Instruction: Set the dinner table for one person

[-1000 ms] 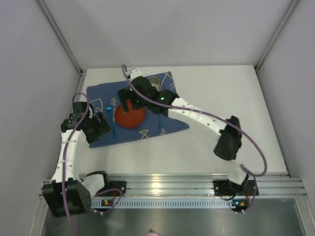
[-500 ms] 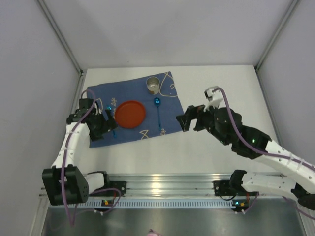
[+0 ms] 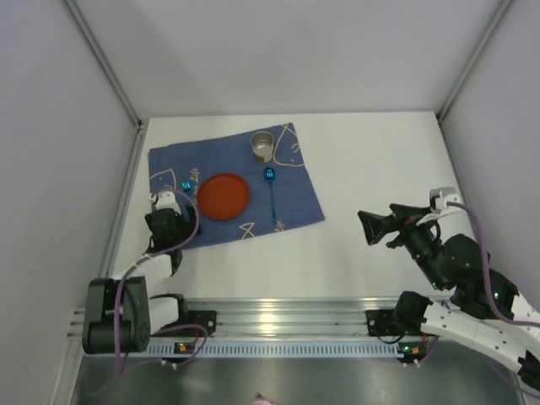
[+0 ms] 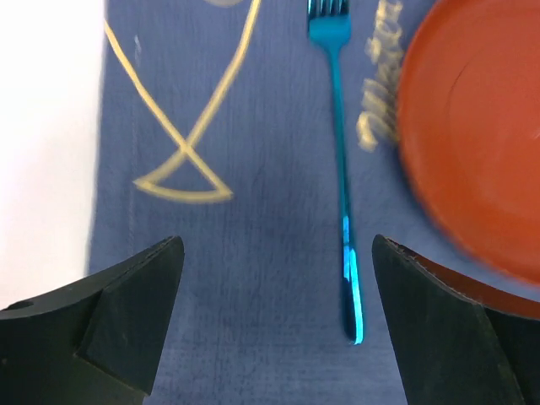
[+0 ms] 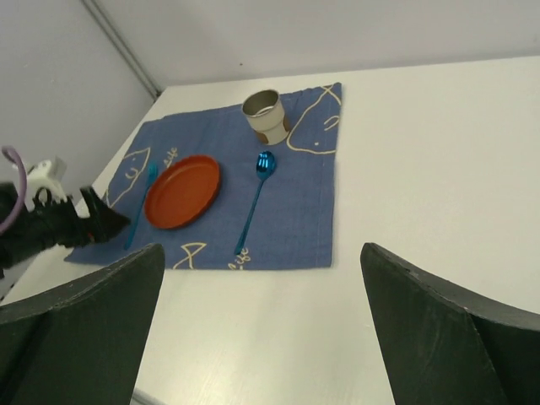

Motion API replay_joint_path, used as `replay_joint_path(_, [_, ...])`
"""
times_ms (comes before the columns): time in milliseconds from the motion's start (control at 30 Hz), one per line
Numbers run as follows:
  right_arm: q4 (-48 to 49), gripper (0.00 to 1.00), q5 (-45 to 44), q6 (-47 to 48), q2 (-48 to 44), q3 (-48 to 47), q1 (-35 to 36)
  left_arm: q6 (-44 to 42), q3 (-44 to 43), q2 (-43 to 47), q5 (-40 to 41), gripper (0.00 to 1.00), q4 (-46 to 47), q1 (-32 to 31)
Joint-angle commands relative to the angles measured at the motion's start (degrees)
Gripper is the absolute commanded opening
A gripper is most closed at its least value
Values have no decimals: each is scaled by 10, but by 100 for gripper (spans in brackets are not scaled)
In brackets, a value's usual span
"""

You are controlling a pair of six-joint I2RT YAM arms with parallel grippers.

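Note:
On the white dinner table [image 3: 388,160] lies a dark blue cloth [image 3: 295,198] with fish drawings. An orange plate [image 3: 224,196] sits at its middle, a blue fork [image 3: 186,186] to the plate's left, a blue spoon [image 3: 271,190] to its right, and a grey cup [image 3: 263,144] at the far edge. My left gripper [image 3: 179,221] hovers open over the cloth's near-left part. In its wrist view the fork [image 4: 337,126] lies free, its handle end near the right finger, beside the plate [image 4: 472,143]. My right gripper [image 3: 367,228] is open and empty over bare table, right of the cloth.
White walls with metal corner posts close the table in on three sides. The arms' rail [image 3: 295,316] runs along the near edge. The right wrist view shows the cloth [image 5: 295,194], cup [image 5: 263,114], plate [image 5: 181,190], spoon [image 5: 256,202] and left gripper [image 5: 93,224].
My left gripper opened, left the fork on the cloth and moved lower. The right arm swung from over the plate back to the near right.

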State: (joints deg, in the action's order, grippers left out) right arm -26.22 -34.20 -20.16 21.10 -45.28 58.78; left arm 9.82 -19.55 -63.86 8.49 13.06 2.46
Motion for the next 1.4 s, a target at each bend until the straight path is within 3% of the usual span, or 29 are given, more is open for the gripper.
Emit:
replay_joint_path(0, [-1,100,-56,0,-25,23,4,-34,82,-65,-3,99,383,-1])
replay_joint_path(133, [-1,100,-79,32,-22,36,3,-44,41,-133,-23,98,407,2])
replay_joint_path(233, [8,100,-105,1,-5,48,4,-23,6,-180,-72,98,414,16])
replay_joint_path(400, [40,100,-119,-13,20,73,3,-51,59,-276,-122,99,614,11])
replay_joint_path(533, [48,100,-144,-25,40,105,3,-54,26,-263,-117,98,521,4])
replay_joint_path(600, [85,100,-174,-15,51,131,3,-68,14,-264,-70,98,499,-18])
replay_joint_path(700, [159,100,-210,31,99,146,-2,-70,15,-264,-64,99,501,-22])
replay_joint_path(800, [220,100,-210,158,183,156,-28,-70,15,-264,-64,99,500,-23])
replay_joint_path(967, [348,100,25,197,253,207,-233,-69,14,-263,-65,98,500,-22])
replay_joint_path(1033, [402,99,40,221,309,208,-302,-69,15,-264,-64,99,500,-22])
replay_joint_path(1200, [519,100,104,237,403,227,-416,-70,15,-264,-64,99,500,-21])
replay_joint_path(1267, [576,100,214,234,442,247,-464,-69,15,-264,-64,99,500,-21])
replay_joint_path(1367, [652,100,277,180,514,238,-512,-70,15,-264,-65,99,501,-22])
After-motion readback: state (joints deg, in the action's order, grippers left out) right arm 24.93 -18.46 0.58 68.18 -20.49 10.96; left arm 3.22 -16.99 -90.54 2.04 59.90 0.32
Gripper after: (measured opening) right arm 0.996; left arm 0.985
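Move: The red plate, just laid, lies about 13 cm ahead of the left hand and 15 cm to its right, some 5 cm lower. The fork's middle is about 8 cm ahead and 3 cm right of that hand, 6 cm below. From the high right hand the plate is roughly 26 cm ahead, 44 cm left and 31 cm down, with the spoon about 25 cm ahead and 28 cm left. The empty right hand comes down some 23 cm towards the bare table right of the blue cloth, at first nearly straight down, then also sweeping about 16 cm forward and 12 cm right, while it rolls left side down and turns clockwise, fingers open. The left hand, open and empty too, dips about 3 cm, then goes forward some 7 cm and rises back level, drifting slightly right over the fork beside the plate, fingertips tilting up, and then holds still there. ##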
